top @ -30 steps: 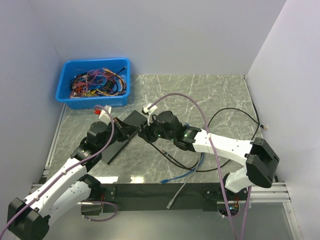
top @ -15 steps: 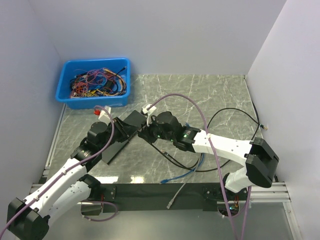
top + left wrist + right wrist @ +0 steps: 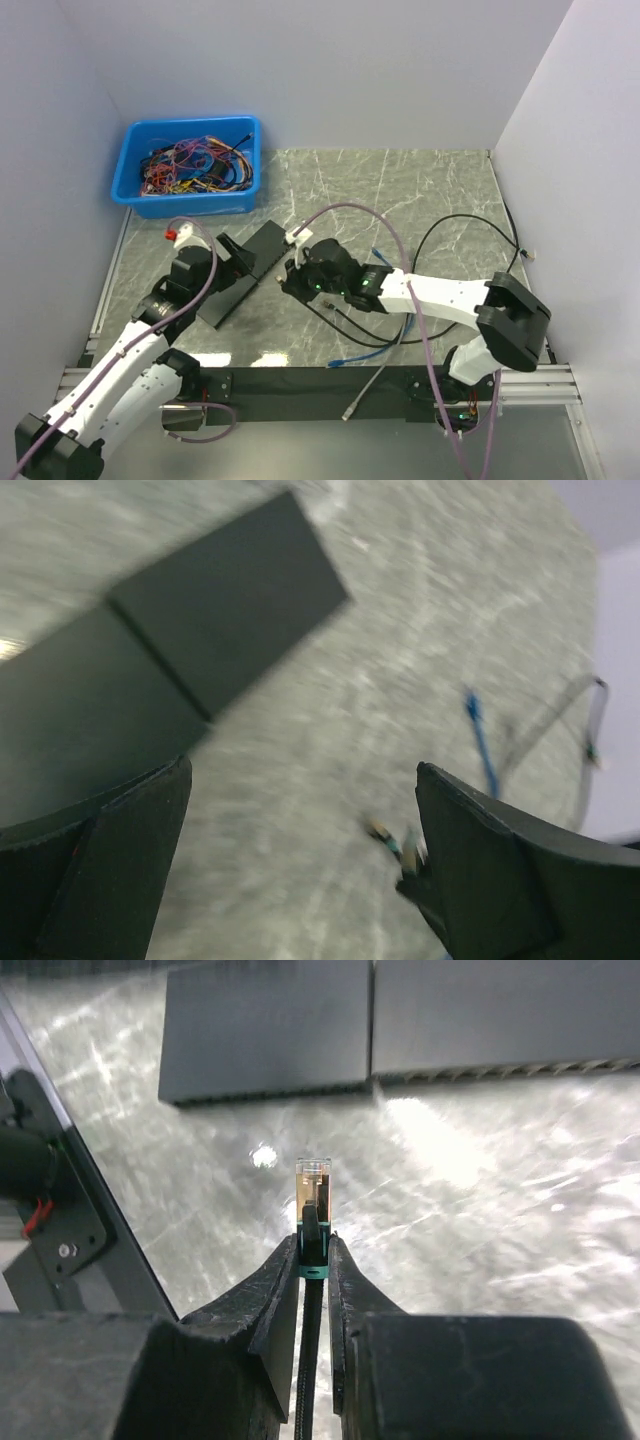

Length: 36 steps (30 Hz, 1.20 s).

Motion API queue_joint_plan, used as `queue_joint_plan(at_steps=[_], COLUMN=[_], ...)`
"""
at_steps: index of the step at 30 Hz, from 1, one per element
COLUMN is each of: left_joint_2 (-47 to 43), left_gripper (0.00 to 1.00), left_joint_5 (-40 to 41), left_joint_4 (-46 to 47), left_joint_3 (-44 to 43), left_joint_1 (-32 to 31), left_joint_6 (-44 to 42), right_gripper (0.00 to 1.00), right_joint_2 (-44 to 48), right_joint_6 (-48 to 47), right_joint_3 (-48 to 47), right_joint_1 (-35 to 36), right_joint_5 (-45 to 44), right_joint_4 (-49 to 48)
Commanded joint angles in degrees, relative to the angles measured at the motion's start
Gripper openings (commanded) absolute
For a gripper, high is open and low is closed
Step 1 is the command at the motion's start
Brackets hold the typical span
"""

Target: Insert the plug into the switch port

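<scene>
The switch (image 3: 245,272) is a long black two-part box lying slantwise on the marble table; it fills the top of the right wrist view (image 3: 265,1035) and the upper left of the left wrist view (image 3: 200,650). The plug (image 3: 313,1185), clear with a teal boot on a black cable, is pinched in my right gripper (image 3: 313,1245). It points at the switch's ridged front edge with a gap between them. My right gripper (image 3: 290,277) sits just right of the switch. My left gripper (image 3: 238,262) hovers over the switch, its jaws (image 3: 302,770) wide open and empty.
A blue bin (image 3: 190,165) of tangled wires stands at the back left. A loose blue cable (image 3: 360,350), a grey cable (image 3: 362,388) and a black cable loop (image 3: 460,240) lie on the table under and around the right arm. Grey walls enclose the table.
My left gripper has opened wide and drawn back toward the near left. My right gripper, shut on the plug, has shifted slightly nearer and lower beside the switch.
</scene>
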State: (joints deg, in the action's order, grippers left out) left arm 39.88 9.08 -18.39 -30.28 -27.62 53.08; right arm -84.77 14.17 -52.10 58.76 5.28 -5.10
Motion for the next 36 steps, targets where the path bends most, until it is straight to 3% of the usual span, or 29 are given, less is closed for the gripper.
queue_joint_plan(at_steps=[1,6,13,18,26,36], left_joint_2=[0.8,5.6,17.2,20.2,17.0,12.4], left_gripper=[0.99,0.99,0.99,0.98,0.98,0.96], left_joint_5=[3.4,-3.8,-8.5,-15.1,-19.2,-24.7], left_joint_4=[-2.9,3.0,12.8,17.7,17.3,20.5], left_joint_3=[-1.7,0.8,4.0,8.3,11.4,17.5], left_joint_1=[6.2,18.6,27.4,35.1,35.6,35.6], left_joint_6=[-4.6,-6.6,-6.3,-5.6,-1.4,2.4], right_gripper=[0.00,0.00,0.00,0.00,0.00,0.00], right_joint_2=[-3.3,-9.4,-16.6,-20.9,-28.4,-30.3], right_joint_6=[2.3,2.9,2.2,0.9,0.6,0.3], right_joint_3=[-0.2,-4.2,-11.4,-16.8,-24.4,-25.6], right_joint_1=[2.2,4.8,6.7,7.7,8.6,9.0], right_joint_5=[0.3,-0.3,-0.3,-1.0,-0.4,-1.8], right_joint_4=[-1.5,1.9,7.5,12.0,17.2,18.8])
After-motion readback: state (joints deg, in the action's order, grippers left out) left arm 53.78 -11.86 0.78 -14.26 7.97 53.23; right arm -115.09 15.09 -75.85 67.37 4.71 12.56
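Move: The near switch lies about 6 cm left of the open left hand, 2 cm back and some 15 cm below. The far switch is about 10 cm ahead of that hand and 4 cm to its right, equally low. From the right hand, which holds the plug, the near switch is some 13 cm left, 2 cm ahead and 13 cm below; a loose plug lies 9 cm to that hand's right, level with it, on the table. Leftwards and down the open left hand swings, about 13 cm left and 12 cm down with a little forward, turning some 20 degrees counter-clockwise, then comes back right about 3 cm, a finger against the near switch's outer side. The right hand, still pinching the plug, sinks about 12 cm towards that switch, moving left 7 cm and back 4, its left side rolling down 20 degrees. ##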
